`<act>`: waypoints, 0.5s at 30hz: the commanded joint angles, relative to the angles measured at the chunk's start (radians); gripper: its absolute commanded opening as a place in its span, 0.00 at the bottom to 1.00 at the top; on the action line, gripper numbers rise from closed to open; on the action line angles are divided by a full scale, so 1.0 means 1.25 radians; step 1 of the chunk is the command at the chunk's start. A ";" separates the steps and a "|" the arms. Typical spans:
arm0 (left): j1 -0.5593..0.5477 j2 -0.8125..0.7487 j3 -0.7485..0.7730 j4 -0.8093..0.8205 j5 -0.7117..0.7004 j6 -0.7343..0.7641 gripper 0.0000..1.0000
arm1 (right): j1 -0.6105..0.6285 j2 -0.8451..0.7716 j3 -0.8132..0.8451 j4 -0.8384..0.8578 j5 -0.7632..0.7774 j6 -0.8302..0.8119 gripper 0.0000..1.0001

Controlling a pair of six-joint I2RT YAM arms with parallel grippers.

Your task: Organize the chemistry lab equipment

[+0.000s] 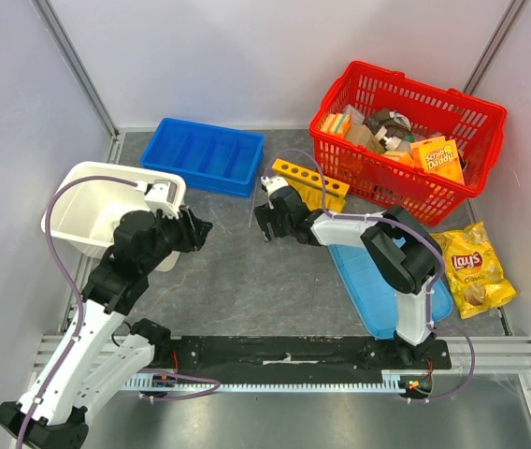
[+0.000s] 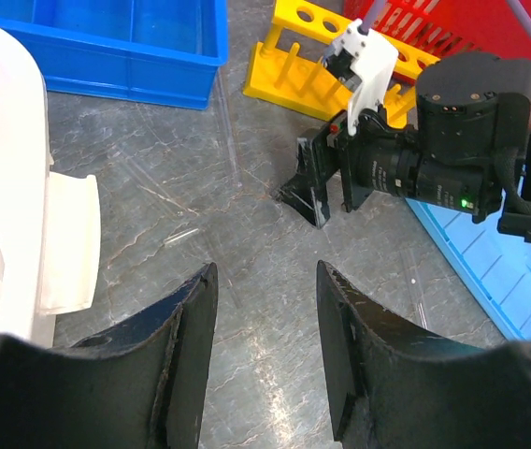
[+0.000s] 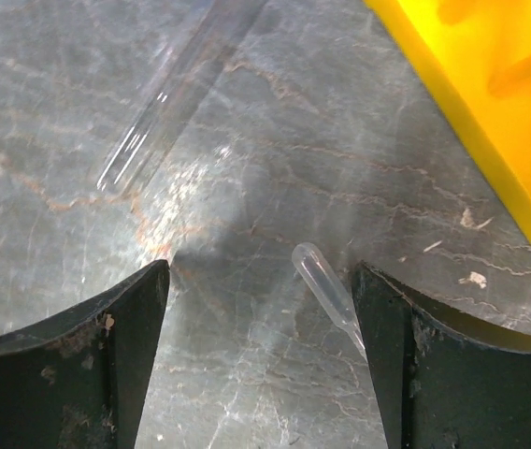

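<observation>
The yellow test-tube rack [image 1: 309, 181] stands on the table in front of the red basket; it also shows in the left wrist view [image 2: 294, 56] and the right wrist view [image 3: 490, 84]. My right gripper [image 1: 264, 223] is open and low over the table just left of the rack. A small clear pipette [image 3: 326, 290] lies between its fingers, close to the right finger. A clear tube [image 3: 181, 94] lies further ahead. My left gripper [image 1: 200, 229] is open and empty above bare table [image 2: 265, 271], facing the right gripper [image 2: 308, 192]. The small bag and rubber band are out of view.
A blue divided tray [image 1: 205, 154] sits at the back left and a white tub [image 1: 107, 201] at the left. The red basket [image 1: 406, 131] of packs stands at the back right. A yellow chip bag [image 1: 473, 267] and a flat blue tray [image 1: 378, 281] lie on the right.
</observation>
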 commanded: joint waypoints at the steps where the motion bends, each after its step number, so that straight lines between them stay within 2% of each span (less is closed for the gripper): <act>1: -0.002 0.007 0.000 0.039 0.017 -0.005 0.53 | 0.001 -0.051 -0.082 0.040 -0.124 -0.069 0.86; 8: -0.001 0.050 0.019 0.038 0.037 0.022 0.53 | 0.015 -0.140 -0.183 0.066 -0.192 -0.088 0.86; 15: -0.012 0.157 0.079 0.006 0.139 0.061 0.51 | 0.026 -0.195 -0.247 0.103 -0.278 -0.081 0.83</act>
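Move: The clear tube lies on the table at the right hand's open fingers, its round tip between them, its middle about 3 cm back, 4 cm right and 1 cm below. The yellow rack stands roughly 11 cm ahead and 9 cm right, just above hand height. A second clear tube lies about 8 cm ahead and 3 cm left, 1 cm lower. From the left hand the first tube is some 10 cm ahead, 15 cm right and 22 cm below. The clear tube is dragged back over the table by the right hand's right-side finger, which keeps against it while the fingers stay wide open. That hand draws straight back about 8 cm, level and away from the yellow rack, turning some 15 degrees counter-clockwise. The empty left hand starts to sink and go right, about 3 cm in all, tipping slightly down. ##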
